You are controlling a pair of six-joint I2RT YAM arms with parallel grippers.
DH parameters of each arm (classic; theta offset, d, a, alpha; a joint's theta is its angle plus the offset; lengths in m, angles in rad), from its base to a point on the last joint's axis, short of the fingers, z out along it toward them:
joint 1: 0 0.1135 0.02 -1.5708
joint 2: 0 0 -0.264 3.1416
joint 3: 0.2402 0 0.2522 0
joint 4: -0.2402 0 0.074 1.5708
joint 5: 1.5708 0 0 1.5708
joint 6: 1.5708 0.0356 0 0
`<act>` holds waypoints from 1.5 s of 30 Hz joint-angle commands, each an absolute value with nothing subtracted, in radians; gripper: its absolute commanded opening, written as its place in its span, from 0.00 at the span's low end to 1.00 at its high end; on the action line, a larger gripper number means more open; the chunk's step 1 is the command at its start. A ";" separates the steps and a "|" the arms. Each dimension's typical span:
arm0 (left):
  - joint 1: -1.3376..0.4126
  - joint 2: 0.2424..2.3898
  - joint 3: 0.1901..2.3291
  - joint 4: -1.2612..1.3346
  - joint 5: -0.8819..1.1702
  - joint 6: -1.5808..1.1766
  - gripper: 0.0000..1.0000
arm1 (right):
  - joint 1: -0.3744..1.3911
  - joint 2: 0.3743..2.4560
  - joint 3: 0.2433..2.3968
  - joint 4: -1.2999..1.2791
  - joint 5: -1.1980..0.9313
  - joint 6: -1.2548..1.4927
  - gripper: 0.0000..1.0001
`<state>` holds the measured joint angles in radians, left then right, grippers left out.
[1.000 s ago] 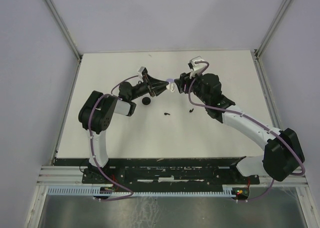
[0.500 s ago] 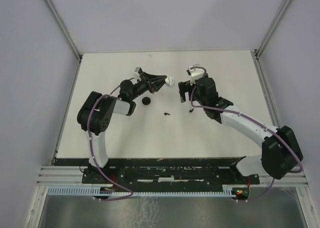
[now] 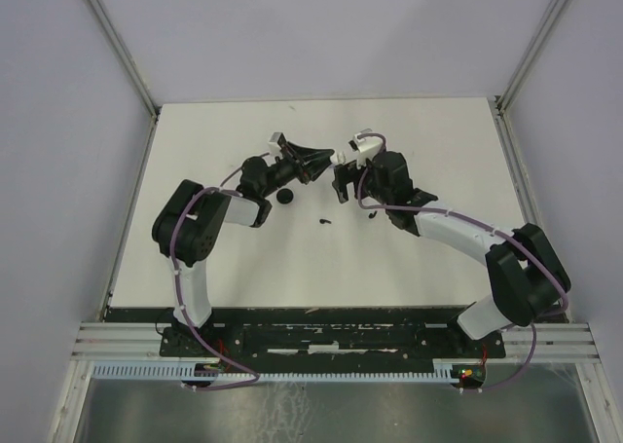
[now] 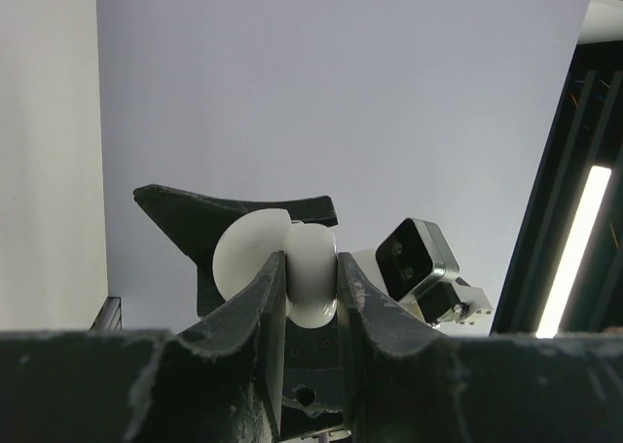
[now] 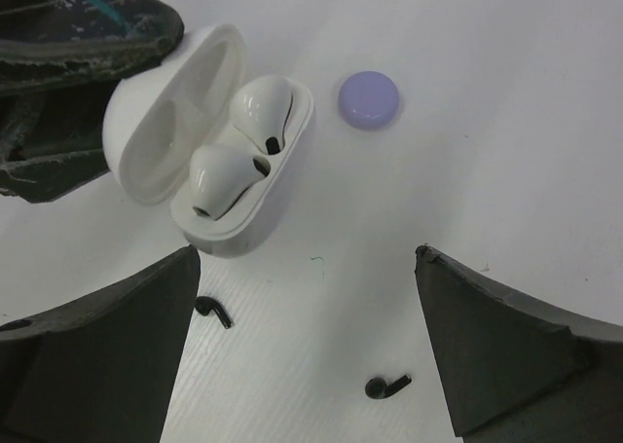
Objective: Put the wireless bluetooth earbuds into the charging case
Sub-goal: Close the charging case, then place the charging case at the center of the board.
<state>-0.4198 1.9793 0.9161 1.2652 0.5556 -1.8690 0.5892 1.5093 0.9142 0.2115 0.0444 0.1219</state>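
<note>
In the right wrist view the white charging case (image 5: pixel 243 185) hangs open above the table, lid (image 5: pixel 161 112) tipped back. Two white earbuds (image 5: pixel 229 166) sit in its wells. My left gripper (image 4: pixel 311 266) is shut on the case's lid, and its dark fingers (image 5: pixel 68 34) show at the top left. Below the case my right gripper (image 5: pixel 307 336) stands open and holds nothing. Two black earbuds (image 5: pixel 212 310) (image 5: pixel 386 387) lie loose on the table between its fingers. From above, the case (image 3: pixel 338 158) is at the left gripper's tip, with the right gripper (image 3: pixel 341 183) just beside it.
A lilac puck (image 5: pixel 369 99) lies on the table beyond the case. A black puck (image 3: pixel 285 197) sits under the left arm. The black earbuds (image 3: pixel 325 220) (image 3: pixel 373 213) lie near the table's middle. The right wrist camera (image 4: pixel 419 258) faces the left gripper at close range.
My right gripper has opened wide, let go at the case and moved down to hang beside and below it. My left gripper kept its hold on the case, shifting slightly.
</note>
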 commanded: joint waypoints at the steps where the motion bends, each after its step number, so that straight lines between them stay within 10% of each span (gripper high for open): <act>1: -0.423 1.922 0.895 1.314 0.551 -1.837 0.03 | 0.595 1.519 0.963 0.317 0.096 0.144 0.99; 22: -0.377 1.960 0.843 1.307 0.575 -1.808 0.03 | 0.591 1.525 0.967 0.253 0.350 0.137 1.00; 28: -0.285 1.935 0.913 0.990 0.552 -1.548 0.03 | 0.590 1.641 1.176 -0.117 0.184 0.131 1.00; 45: -0.199 2.069 1.258 0.516 0.468 -1.194 0.03 | 0.698 1.911 1.408 -0.159 -0.130 0.125 0.99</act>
<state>-0.2089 2.0388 1.1893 0.6254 0.4999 -1.3300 0.6456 1.8500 1.3025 -0.1799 -0.0662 0.1402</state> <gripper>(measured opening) 0.298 0.990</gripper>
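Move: Just off the right fingertips, about 3 cm ahead, 3 cm left and 2 cm higher, is the open white charging case with both earbuds in it, held at the left fingertips. From the right hand, some 11 cm lower on the table, the purple case lies about 10 cm ahead and 2 cm left, the black case 15 cm left and 1 cm back, and a black earbud 8 cm back and 4 cm left. Keeping its pinch on the white case, the left hand eases down and slightly back, then carries the case some 11 cm forward, 8 cm left and lower, rolling nearly 30 degrees. The wide-open right hand first slips about 3 cm forward and right, rising a little and turning clockwise, then swings back, down and left towards the black case, tipping down about 20 degrees. ##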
